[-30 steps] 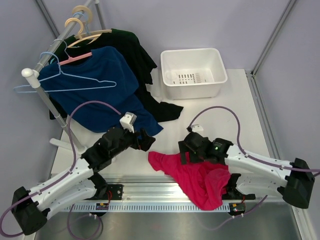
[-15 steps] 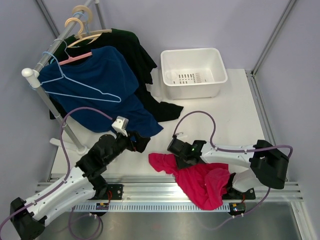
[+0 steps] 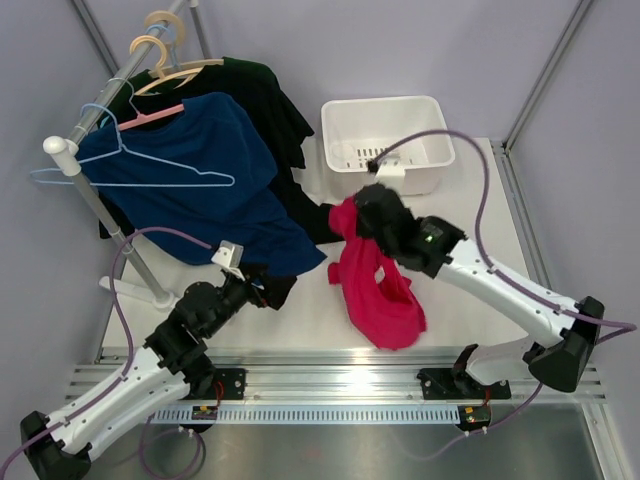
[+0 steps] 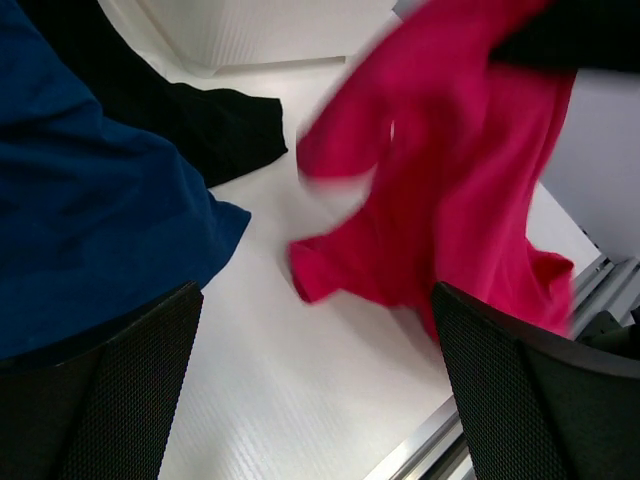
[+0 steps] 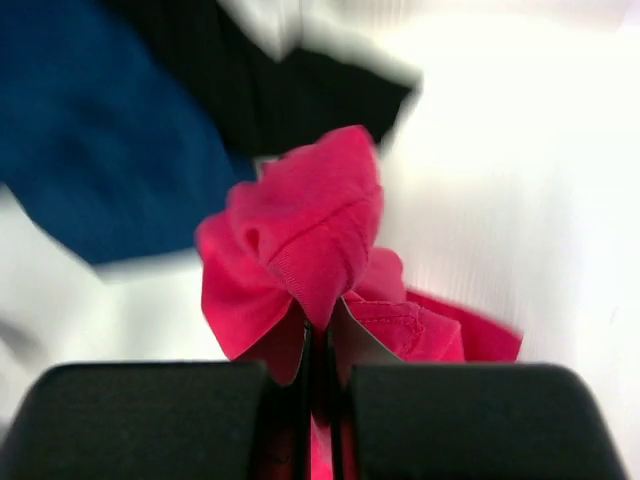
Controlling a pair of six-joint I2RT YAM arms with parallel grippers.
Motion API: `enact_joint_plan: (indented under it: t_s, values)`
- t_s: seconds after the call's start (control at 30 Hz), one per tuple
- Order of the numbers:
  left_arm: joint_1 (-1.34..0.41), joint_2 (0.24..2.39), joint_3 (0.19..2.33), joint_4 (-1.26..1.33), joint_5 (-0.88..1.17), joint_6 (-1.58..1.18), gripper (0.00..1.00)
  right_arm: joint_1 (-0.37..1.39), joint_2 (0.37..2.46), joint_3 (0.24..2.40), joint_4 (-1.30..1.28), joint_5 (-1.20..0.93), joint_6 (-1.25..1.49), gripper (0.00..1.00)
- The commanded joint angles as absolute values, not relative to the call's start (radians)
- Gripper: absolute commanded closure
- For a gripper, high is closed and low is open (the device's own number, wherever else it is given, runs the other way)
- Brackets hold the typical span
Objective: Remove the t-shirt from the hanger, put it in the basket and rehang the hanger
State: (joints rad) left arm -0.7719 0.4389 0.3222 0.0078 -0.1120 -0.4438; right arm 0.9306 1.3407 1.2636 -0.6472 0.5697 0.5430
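Observation:
The crimson-pink t-shirt (image 3: 378,290) hangs in the air from my right gripper (image 3: 362,214), which is shut on a bunched fold of it (image 5: 315,240) above the table in front of the bin. Its lower part hangs down towards the table, and it shows blurred in the left wrist view (image 4: 450,190). The light-blue wire hanger (image 3: 135,172) hangs bare on the rack rail at the left, over the navy shirt. My left gripper (image 3: 272,287) is open and empty, low over the table, left of the t-shirt.
A white bin (image 3: 387,145) stands at the back centre. The clothes rack (image 3: 90,200) at the left carries a navy shirt (image 3: 205,190), dark garments (image 3: 270,110), a pink hanger (image 3: 150,118) and wooden hangers (image 3: 165,50). A metal rail (image 3: 330,375) runs along the near edge.
My right gripper has lifted the t-shirt off the near table edge and carried it up and back towards the bin. My left arm has drawn back towards its base. The blue hanger has swung.

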Motion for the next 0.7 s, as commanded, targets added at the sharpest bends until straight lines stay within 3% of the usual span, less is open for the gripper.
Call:
enact_joint_plan:
  t_s: [0.0, 0.1, 0.27, 0.5, 0.6, 0.67]
  values:
    - [-0.776, 0.436, 0.310, 0.100, -0.062, -0.466, 0.01, 0.864, 1.325, 1.501, -0.511, 0.725, 0.304, 1.00]
    - [-0.776, 0.442, 0.304, 0.124, -0.019, -0.483, 0.01, 0.824, 1.390, 1.728, -0.471, 0.719, 0.174, 1.00]
    - [-0.776, 0.439, 0.295, 0.141, 0.040, -0.505, 0.01, 0.772, 1.465, 1.899, -0.201, 0.721, -0.052, 1.00]
    - [-0.776, 0.451, 0.278, 0.170, 0.072, -0.534, 0.01, 0.516, 1.839, 2.556, -0.288, 0.543, -0.015, 1.00]
    - [-0.776, 0.463, 0.264, 0.208, 0.110, -0.554, 0.01, 0.451, 1.951, 2.661, -0.181, 0.471, -0.047, 1.00]
    - [-0.776, 0.477, 0.268, 0.216, 0.138, -0.557, 0.01, 0.417, 1.971, 2.598, -0.082, 0.439, -0.031, 1.00]
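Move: The right hand already grips the pink t-shirt, which hangs below it. The white basket is about 22 cm ahead of that hand, some 5 cm to its right and roughly 14 cm lower. The black sleeve's end lies about 3 cm ahead, 7 cm left and 19 cm below, the blue shirt's lower corner about 4 cm back and 11 cm left, as low. From the left hand the basket is about 30 cm ahead, 23 cm right and 10 cm below. Keeping its pinch on the bunched t-shirt, the right hand swings it fast upward, nearly 40 cm, while carrying it some 20 cm forward and 10 cm right, high over the basket. The climb levels off at the end, and the fingers tip up by about 55 degrees with a slight clockwise turn. The open, empty left hand eases a few centimetres back and right. ##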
